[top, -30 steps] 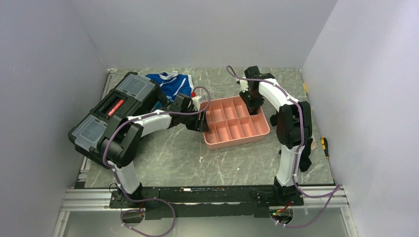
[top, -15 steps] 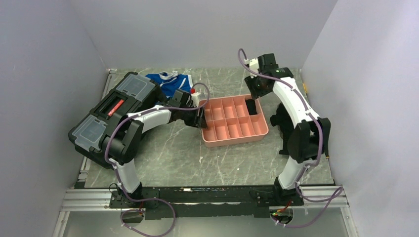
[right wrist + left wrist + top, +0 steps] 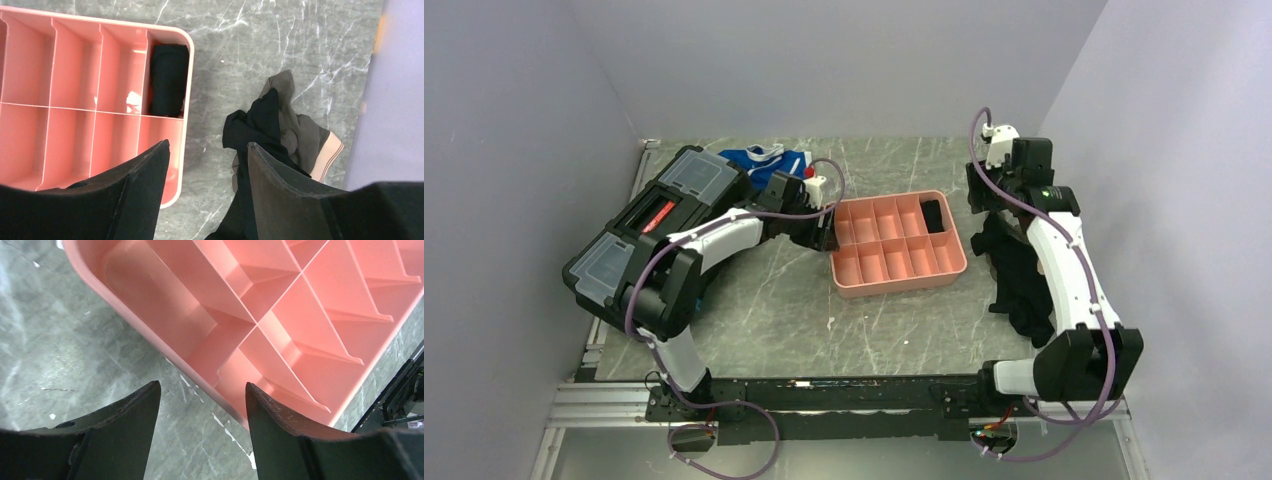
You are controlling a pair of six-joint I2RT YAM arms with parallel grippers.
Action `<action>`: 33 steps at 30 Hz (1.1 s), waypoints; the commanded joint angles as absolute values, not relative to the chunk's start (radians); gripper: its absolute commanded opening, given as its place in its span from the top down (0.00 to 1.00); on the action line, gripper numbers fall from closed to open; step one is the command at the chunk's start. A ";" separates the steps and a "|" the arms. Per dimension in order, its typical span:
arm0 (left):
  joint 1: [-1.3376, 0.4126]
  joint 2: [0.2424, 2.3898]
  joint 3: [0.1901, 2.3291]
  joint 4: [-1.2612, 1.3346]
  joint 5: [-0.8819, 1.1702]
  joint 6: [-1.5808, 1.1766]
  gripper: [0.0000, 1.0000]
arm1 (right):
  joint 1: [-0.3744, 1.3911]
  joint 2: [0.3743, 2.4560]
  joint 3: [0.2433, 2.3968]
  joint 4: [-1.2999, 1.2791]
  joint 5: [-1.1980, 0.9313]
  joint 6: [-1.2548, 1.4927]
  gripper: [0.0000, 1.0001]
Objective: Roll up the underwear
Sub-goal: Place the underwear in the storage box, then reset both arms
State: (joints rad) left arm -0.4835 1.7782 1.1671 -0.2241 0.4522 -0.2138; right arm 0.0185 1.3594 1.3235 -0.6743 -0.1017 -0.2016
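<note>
The underwear [image 3: 933, 215] is a tight black roll lying in the far right compartment of the pink tray [image 3: 899, 283]. In the right wrist view the underwear [image 3: 169, 80] fills that corner cell of the tray [image 3: 189, 75]. My right gripper [image 3: 980, 192] hangs open above the table just right of the tray, and the right gripper [image 3: 207, 143] holds nothing. My left gripper [image 3: 827, 232] stands open at the tray's left side. In its wrist view the left gripper [image 3: 202, 385] straddles the tray's wall [image 3: 150, 305], empty.
A heap of dark clothes [image 3: 1014, 270] lies right of the tray, under my right arm; the heap [image 3: 280, 120] has a beige waistband. A black toolbox [image 3: 659, 215] sits at the left. A blue-and-white shirt lies behind it. Walls close in on three sides.
My right gripper opened, rose out of the tray and swung back to the right, leaving the black roll in its compartment. The left gripper opened wider beside the tray.
</note>
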 commanded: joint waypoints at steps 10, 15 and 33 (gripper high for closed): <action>-0.471 1.507 1.210 -0.238 0.204 -0.012 0.24 | -0.111 1.159 1.116 -0.468 -0.127 -0.129 0.19; -0.433 1.388 1.187 -0.215 0.093 0.064 0.08 | -0.147 1.104 1.043 -0.422 -0.123 -0.112 0.01; -0.210 0.851 0.983 -0.331 -0.036 0.191 0.01 | -0.178 0.922 0.905 -0.310 -0.106 -0.063 0.00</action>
State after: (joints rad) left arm -0.2485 0.9516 0.9928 -0.2764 0.0044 0.1406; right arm -0.1726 0.9691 0.9207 -0.3801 -0.0967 -0.0914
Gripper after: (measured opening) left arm 0.994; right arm 0.994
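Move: The rolled underwear already sits in the far right compartment of the storage box, about 3 cm ahead, 7 cm left and 17 cm below the right hand. From that hand the box's middle is 4 cm back and 15 cm left, the black cloth about 11 cm back and 12 cm right. From the left hand the underwear lies some 6 cm ahead and 23 cm right; the blue shirt is 15 cm ahead and 13 cm left. The box with the underwear in it is left behind by both empty hands. The left climbs some 20 cm from the box's left rim, swings about 20 cm left towards the toolbox, fingers tipping up and turning counter-clockwise; the right drifts about 8 cm right and back towards the black cloth, nearly level, tipping up slightly and turning clockwise. Both grippers spread fully. ##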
